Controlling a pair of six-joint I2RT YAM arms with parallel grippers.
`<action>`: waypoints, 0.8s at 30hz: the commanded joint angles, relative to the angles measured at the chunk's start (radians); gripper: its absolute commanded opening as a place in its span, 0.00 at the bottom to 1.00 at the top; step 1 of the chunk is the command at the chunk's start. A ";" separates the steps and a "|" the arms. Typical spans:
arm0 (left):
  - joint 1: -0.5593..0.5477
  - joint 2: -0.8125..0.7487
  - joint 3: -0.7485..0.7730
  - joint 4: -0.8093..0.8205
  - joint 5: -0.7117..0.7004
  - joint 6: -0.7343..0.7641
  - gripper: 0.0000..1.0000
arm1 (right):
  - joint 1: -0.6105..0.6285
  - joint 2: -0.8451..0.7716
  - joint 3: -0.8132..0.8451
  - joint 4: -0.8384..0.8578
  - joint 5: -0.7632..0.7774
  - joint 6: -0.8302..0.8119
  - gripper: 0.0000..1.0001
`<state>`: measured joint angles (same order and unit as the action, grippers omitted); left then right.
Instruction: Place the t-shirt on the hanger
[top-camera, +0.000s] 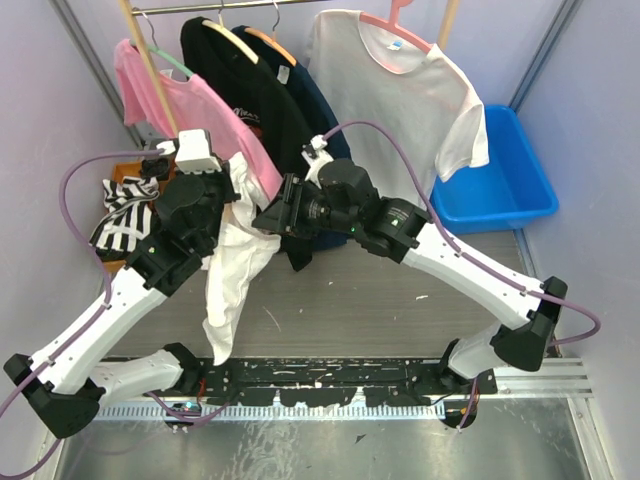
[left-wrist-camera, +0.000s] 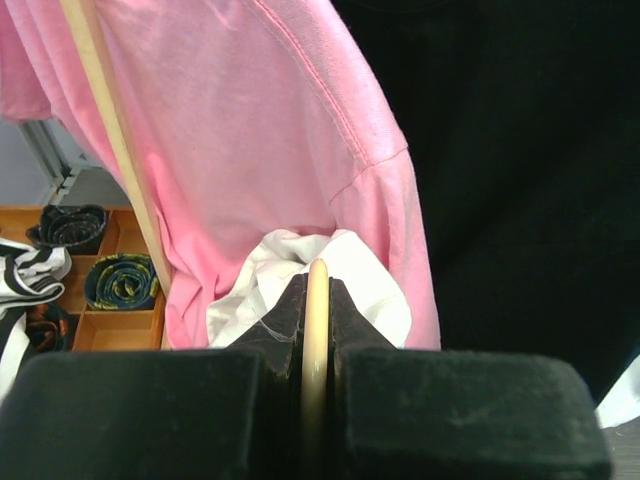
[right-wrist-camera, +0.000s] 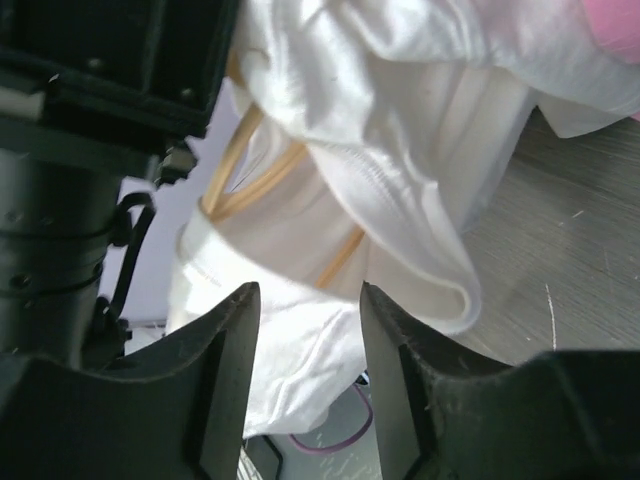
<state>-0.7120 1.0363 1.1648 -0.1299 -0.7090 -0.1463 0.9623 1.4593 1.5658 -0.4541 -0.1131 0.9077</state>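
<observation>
The plain white t-shirt (top-camera: 232, 285) hangs bunched between the two arms, its lower part drooping toward the table. My left gripper (left-wrist-camera: 316, 288) is shut on a pale wooden arm of the hanger (left-wrist-camera: 317, 320), with white cloth (left-wrist-camera: 300, 262) just past the fingertips. In the top view the left gripper (top-camera: 230, 192) sits at the top of the bunched shirt. My right gripper (right-wrist-camera: 310, 305) stands open right in front of the t-shirt (right-wrist-camera: 400, 200) with nothing between its fingers. The hanger's thin wooden bars (right-wrist-camera: 236, 178) show among the folds. From above, the right gripper (top-camera: 264, 218) is at the shirt's right side.
A rail at the back carries a pink t-shirt (top-camera: 205, 110), black garments (top-camera: 265, 95) and a white t-shirt on a pink hanger (top-camera: 400, 90). A blue bin (top-camera: 505, 175) stands at the right. A wooden organiser with striped cloth (top-camera: 125, 215) lies at the left.
</observation>
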 joint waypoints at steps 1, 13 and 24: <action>-0.004 -0.008 0.045 -0.013 0.025 -0.021 0.00 | 0.000 -0.115 -0.026 0.099 -0.072 -0.030 0.53; -0.006 0.027 0.071 -0.037 0.025 -0.036 0.00 | 0.148 -0.181 -0.145 0.244 -0.128 0.020 0.53; -0.006 -0.003 0.086 -0.076 0.039 -0.053 0.00 | 0.201 -0.033 -0.051 0.289 -0.102 0.031 0.50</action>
<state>-0.7128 1.0626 1.2026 -0.2085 -0.6872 -0.1806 1.1530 1.4048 1.4292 -0.2512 -0.2214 0.9287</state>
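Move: The T-shirt's loose near edge hangs some 10 cm back from the open right hand, about 7 cm to its left and 4 cm lower. The hanger's wooden bars show inside the shirt, roughly 8 cm left of that hand and 2 cm back. The pink shirt's sleeve hangs about 11 cm ahead and 2 cm left. From the left hand, that T-shirt edge lies about 14 cm back, 1 cm right and 9 cm lower. The left hand keeps its pinch on the hanger, sinking barely 1 cm, while the right fingers, already open and staying half open, swing round to the T-shirt's near edge. The right hand arcs back about 10 cm, first rising some 5 cm and edging right, then dropping almost as far and reaching left, and turns roughly 15 degrees counter-clockwise. It ends close to the cloth; a touch can't be made out. ##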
